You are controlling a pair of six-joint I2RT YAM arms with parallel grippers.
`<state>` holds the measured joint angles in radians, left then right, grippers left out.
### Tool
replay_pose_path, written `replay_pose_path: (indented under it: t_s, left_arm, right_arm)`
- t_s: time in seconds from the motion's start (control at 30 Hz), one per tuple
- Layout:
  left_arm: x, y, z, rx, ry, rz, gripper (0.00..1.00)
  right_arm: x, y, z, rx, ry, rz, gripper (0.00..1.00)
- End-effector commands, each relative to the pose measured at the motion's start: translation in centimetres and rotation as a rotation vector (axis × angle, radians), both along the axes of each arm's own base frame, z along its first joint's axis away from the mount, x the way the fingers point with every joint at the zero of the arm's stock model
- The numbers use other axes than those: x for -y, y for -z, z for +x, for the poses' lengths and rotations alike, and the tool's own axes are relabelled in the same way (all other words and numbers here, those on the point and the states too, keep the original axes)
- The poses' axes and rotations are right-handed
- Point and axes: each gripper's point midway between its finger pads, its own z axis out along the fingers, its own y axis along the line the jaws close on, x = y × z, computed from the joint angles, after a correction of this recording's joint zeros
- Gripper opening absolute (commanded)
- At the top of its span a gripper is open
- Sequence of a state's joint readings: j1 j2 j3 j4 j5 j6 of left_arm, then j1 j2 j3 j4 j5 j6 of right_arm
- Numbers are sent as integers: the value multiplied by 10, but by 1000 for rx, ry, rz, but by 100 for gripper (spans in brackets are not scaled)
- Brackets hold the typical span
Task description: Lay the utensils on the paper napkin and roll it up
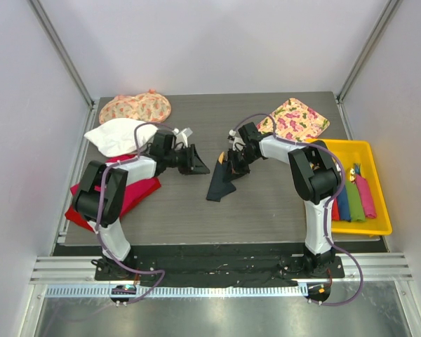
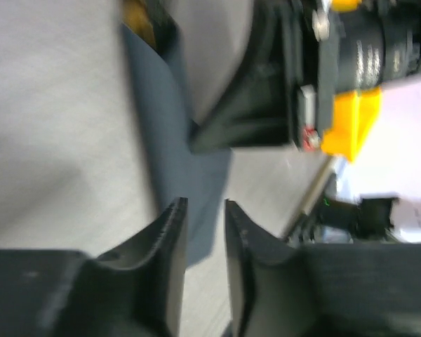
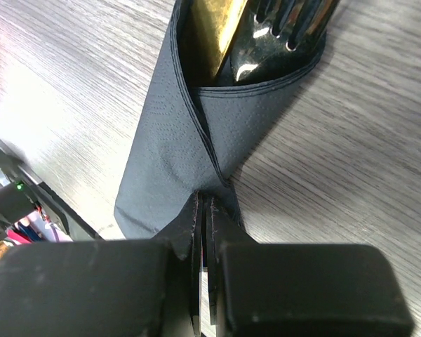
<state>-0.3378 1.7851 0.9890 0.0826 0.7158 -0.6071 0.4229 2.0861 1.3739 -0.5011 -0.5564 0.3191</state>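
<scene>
The dark paper napkin (image 1: 221,184) lies folded into a long wrap at the table's middle. In the right wrist view the paper napkin (image 3: 175,161) forms a pocket, and the utensils poke out of its far end: a gold piece (image 3: 221,28) and shiny fork tines (image 3: 288,28). My right gripper (image 3: 205,200) is shut on the napkin's near folded edge. My left gripper (image 2: 205,205) stands just left of the wrap, jaws slightly apart with nothing between them. Beyond it lies the napkin (image 2: 165,126) and the right gripper (image 2: 266,91).
A yellow tray (image 1: 368,151) at the right holds coloured rolled cloths (image 1: 354,200). Floral cloths lie at the back left (image 1: 135,107) and back right (image 1: 295,118). A white cloth (image 1: 116,135) and a red cloth (image 1: 137,196) lie under the left arm.
</scene>
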Motion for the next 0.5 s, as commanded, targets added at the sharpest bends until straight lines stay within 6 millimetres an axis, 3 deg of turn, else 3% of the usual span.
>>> replay_pose_path:
  t_s: [0.0,0.2,0.37,0.47]
  left_arm:
    - [33,-15,-31,-11,121,-134,24]
    - [55,17,-56,-82,143,-66,16]
    - [47,59,-57,-183,74,40,6]
    - [40,86,-64,-259,43,95,0]
  right_arm:
    - [46,66,-16,-34,-31,-263,1]
    - [42,62,-15,-30,-44,-236,1]
    - [37,54,-12,-19,-47,-210,2]
    - [28,36,-6,-7,-47,-131,4]
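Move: The lower half of the rolled napkin lies about 6 cm back, 5 cm to the right of and some 8 cm below the left hand. From that hand, the utensils' ends poke out of the roll about 4 cm ahead and 5 cm right, and the red cloths lie roughly 28 cm left and 6 cm back. From the right hand, already shut and down at the napkin's loose edge, the same lower half is about 5 cm back and 3 cm left. The rolled napkin's lower half is what the left hand comes back for: it swings about 6 cm back and 5 cm right, closing its part-open fingers nearly shut, then drops steeply to end some 6 cm lower, its tips coming down at the roll beside the right hand. The right hand stays put, fingers still shut and holding down the napkin's edge. ##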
